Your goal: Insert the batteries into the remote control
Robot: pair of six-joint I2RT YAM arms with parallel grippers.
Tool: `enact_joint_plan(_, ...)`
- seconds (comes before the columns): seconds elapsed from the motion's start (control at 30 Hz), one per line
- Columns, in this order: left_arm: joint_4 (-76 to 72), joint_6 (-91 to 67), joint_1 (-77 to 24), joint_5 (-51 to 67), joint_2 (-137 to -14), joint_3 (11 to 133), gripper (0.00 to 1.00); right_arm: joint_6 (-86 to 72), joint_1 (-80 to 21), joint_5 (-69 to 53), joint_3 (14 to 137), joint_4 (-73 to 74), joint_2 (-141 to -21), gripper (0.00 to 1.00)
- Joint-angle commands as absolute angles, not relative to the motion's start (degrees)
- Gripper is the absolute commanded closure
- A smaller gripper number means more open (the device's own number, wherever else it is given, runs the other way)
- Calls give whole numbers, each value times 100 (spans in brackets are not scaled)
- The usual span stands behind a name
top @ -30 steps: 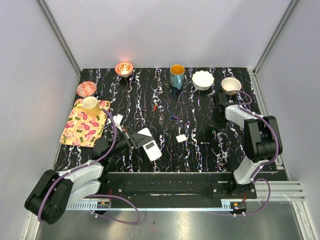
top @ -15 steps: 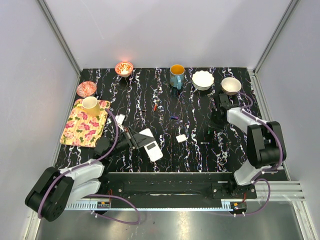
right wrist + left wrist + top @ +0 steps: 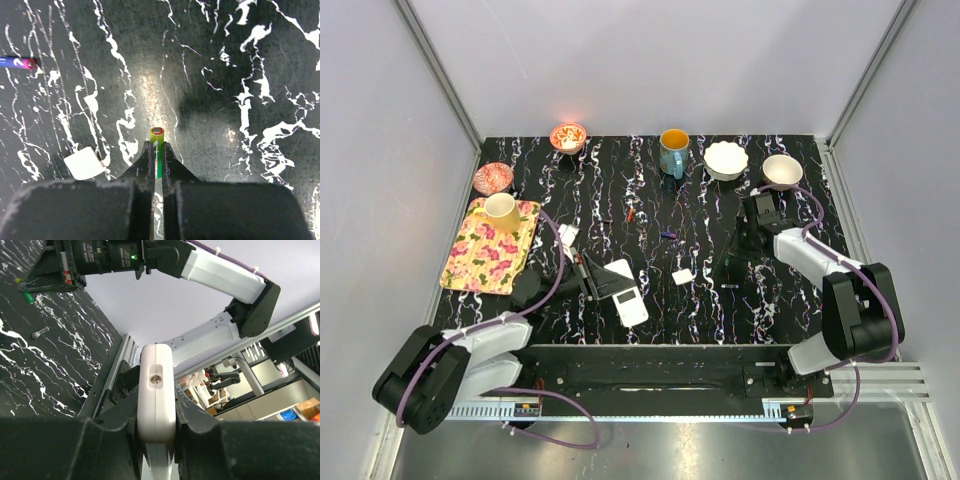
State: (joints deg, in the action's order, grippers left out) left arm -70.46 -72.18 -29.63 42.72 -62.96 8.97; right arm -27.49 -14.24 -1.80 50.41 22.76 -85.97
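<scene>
My left gripper (image 3: pixel 592 281) is shut on the white remote control (image 3: pixel 626 296), clamping its front and back faces. In the left wrist view the remote (image 3: pixel 156 390) sticks up edge-on between the fingers. A slim green battery (image 3: pixel 157 145) is pinched in my shut right gripper (image 3: pixel 157 148), its red-ringed end poking past the fingertips just above the table. From above, that gripper (image 3: pixel 725 272) hangs right of the middle. A blue-purple battery (image 3: pixel 17 62) lies further off, a reddish one (image 3: pixel 631 214) sits mid-table, and a silvery one (image 3: pixel 40 332) lies near the right gripper.
A small white square cover piece (image 3: pixel 85 162) lies left of the right fingers. A floral tray (image 3: pixel 470 268) with a yellow cup (image 3: pixel 501 210) sits at the left. Bowls (image 3: pixel 726 160) and a teal mug (image 3: pixel 673 150) line the back edge.
My right gripper has shut on the green battery and swung left toward the table's middle. The left gripper has kept its hold and turned the remote slightly.
</scene>
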Motion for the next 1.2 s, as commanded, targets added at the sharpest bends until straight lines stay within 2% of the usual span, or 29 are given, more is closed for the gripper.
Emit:
enact_joint_plan(0.0,-6599,-6286,-3172,4158,-5663,1203,100,-2830,-1424,-369,5098,1907,-8525,100)
enact_joint_plan(0.07,-5630,-5680,-3217,3964,-5372,1388,100,-2830,-1424,-378,5106,1907,-8482,100)
enact_joint_plan(0.1,-4659,-5495,-3234,3886,-5126,1580,100,-2839,-1424,-395,5106,1916,-8455,100)
enact_joint_plan(0.2,-3974,-5229,-3234,3700,-4809,1661,100,-2935,-1424,-579,5141,1907,-8420,100)
enact_joint_plan(0.57,-4430,-5766,-3234,3718,-4799,1327,100,-3287,-1758,-492,5370,2004,-8631,100)
enact_joint_plan(0.83,-4430,-5774,-3234,3718,-4755,1371,100,-2787,-1960,-229,5563,2065,-8701,100)
enact_joint_plan(0.97,-4544,-5818,-3234,3735,-4764,1336,100,-2217,-1995,-814,5546,1882,-8675,100)
enact_joint_plan(1.17,-4649,-5889,-3234,3639,-4667,1204,100,-1635,-2197,-1809,4791,476,-8148,100)
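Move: The remote, held in the left hand's fingers, lies about 23 cm left of the right hand, some 12 cm back and roughly 17 cm higher. The white battery cover is on the table 10 cm left of the right hand and 4 cm back, the blue battery 14 cm left and 6 cm ahead, both about 4 cm below. From the left hand, the remote's middle is 2 cm back, 2 cm right and 1 cm below. The right hand carries the green battery some 6 cm left, rising and turning counter-clockwise, towards the held remote. ##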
